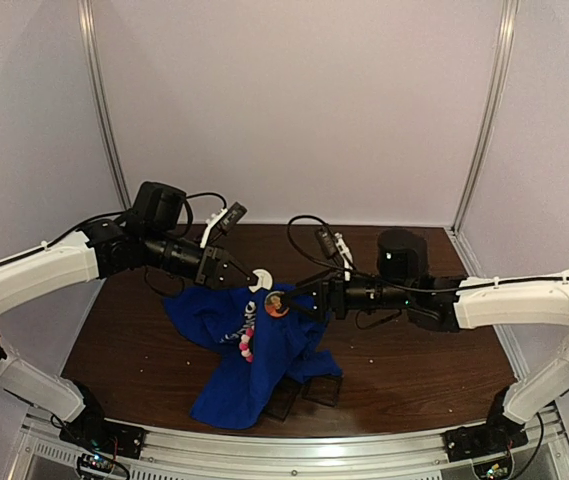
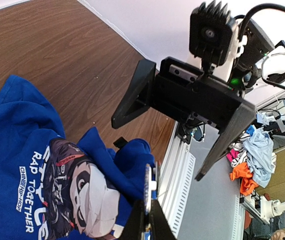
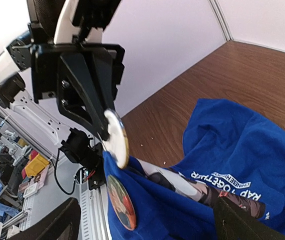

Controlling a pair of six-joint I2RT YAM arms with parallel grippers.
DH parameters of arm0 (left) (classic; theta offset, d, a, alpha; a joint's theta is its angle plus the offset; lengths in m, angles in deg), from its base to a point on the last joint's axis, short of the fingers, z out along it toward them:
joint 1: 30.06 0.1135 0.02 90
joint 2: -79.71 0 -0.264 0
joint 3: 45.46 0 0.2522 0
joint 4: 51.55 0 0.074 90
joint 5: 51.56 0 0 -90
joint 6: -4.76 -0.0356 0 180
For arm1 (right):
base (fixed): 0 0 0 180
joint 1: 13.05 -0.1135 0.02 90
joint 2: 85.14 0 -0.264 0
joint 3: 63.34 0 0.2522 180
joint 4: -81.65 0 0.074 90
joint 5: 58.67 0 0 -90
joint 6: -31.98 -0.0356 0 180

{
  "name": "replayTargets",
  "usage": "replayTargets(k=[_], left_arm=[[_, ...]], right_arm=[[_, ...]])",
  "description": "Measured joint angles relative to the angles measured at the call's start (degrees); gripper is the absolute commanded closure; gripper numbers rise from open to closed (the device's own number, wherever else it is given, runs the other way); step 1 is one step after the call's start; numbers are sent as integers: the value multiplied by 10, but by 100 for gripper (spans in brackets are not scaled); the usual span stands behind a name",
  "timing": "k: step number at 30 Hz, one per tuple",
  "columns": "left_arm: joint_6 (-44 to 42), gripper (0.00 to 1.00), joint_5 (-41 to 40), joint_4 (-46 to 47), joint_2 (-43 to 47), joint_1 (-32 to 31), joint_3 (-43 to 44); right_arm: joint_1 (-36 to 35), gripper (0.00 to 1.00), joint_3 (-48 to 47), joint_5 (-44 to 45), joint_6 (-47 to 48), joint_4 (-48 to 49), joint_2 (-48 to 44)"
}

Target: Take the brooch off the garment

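The blue garment (image 1: pixel 234 385) lies bunched on the table, only its top edge lifted a little. A round brooch (image 1: pixel 277 303) with an orange and dark picture sits pinned on the cloth near that edge, also clear in the right wrist view as the brooch (image 3: pixel 119 202). My right gripper (image 1: pixel 299 298) is open just right of it, its fingers (image 3: pixel 57 222) wide apart with the brooch ahead between them, untouched. My left gripper (image 1: pixel 247 277) is shut on a white round disc (image 3: pixel 116 137) with a metal rim at the shirt's top edge; this disc (image 2: pixel 148 187) shows edge-on in the left wrist view.
A pink and white print is on the shirt front. Two dark boxes (image 1: pixel 304 390) sit under the shirt's lower edge on the brown table (image 1: pixel 414 350). White walls close in the back and sides, and a metal rail (image 1: pixel 314 450) runs along the near edge.
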State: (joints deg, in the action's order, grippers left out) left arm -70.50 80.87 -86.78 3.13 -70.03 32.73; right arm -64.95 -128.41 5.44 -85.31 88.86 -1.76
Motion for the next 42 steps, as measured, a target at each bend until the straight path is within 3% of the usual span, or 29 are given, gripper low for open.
replayTargets(k=[6, 9, 14, 16, 20, 28, 42], left_arm=[[0, 100, 2, 0, 0, 0, 0], [-1, 100, 7, 0, 0, 0, 0], [-2, 100, 11, 0, 0, 0, 0], [-4, 100, 8, 0, 0, 0, 0], [-9, 100, -16, -5, 0, 0, 2], [-30, 100, -106, -45, -4, 0, 26], [-64, 100, -144, -82, -20, -3, 48]], right_arm=[[-22, 11, 12, 32, 18, -15, 16], [-24, 22, 11, 32, 23, -15, 29], [-24, 53, -2, 18, 26, -10, 57], [-24, 72, -7, 11, 28, -5, 63], [-24, 100, -8, -10, 15, 17, 64], [-24, 100, -8, -32, -19, 80, 64], [-24, 100, -8, -23, -54, 136, 75]])
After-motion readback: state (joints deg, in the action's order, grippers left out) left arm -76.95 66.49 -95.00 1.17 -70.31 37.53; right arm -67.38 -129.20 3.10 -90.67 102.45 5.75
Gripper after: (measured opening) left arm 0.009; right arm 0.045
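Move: The orange badge on the garment hangs just under the right hand's open fingers, about 3 cm to the left, 1 cm back and 4 cm below. The white badge, already pinched in the left fingers, stands some 6 cm left of the right hand and 2 cm ahead, level in height; the pink beads lie roughly 9 cm left, 4 cm back and 9 cm down. From the left hand the orange badge is about 5 cm right, 3 cm back and 4 cm lower. The right hand sinks about 4.5 cm to the orange badge, easing left, shuts its wide-open fingers on the badge's rim and the cloth at it, then lifts the pinched badge back up to its starting height, ending some 3 cm farther left. Once that grip is made, the shut left hand, still pinching the white badge, draws about 3 cm forward with a little left and down, its wrist turning roughly 15 degrees. ##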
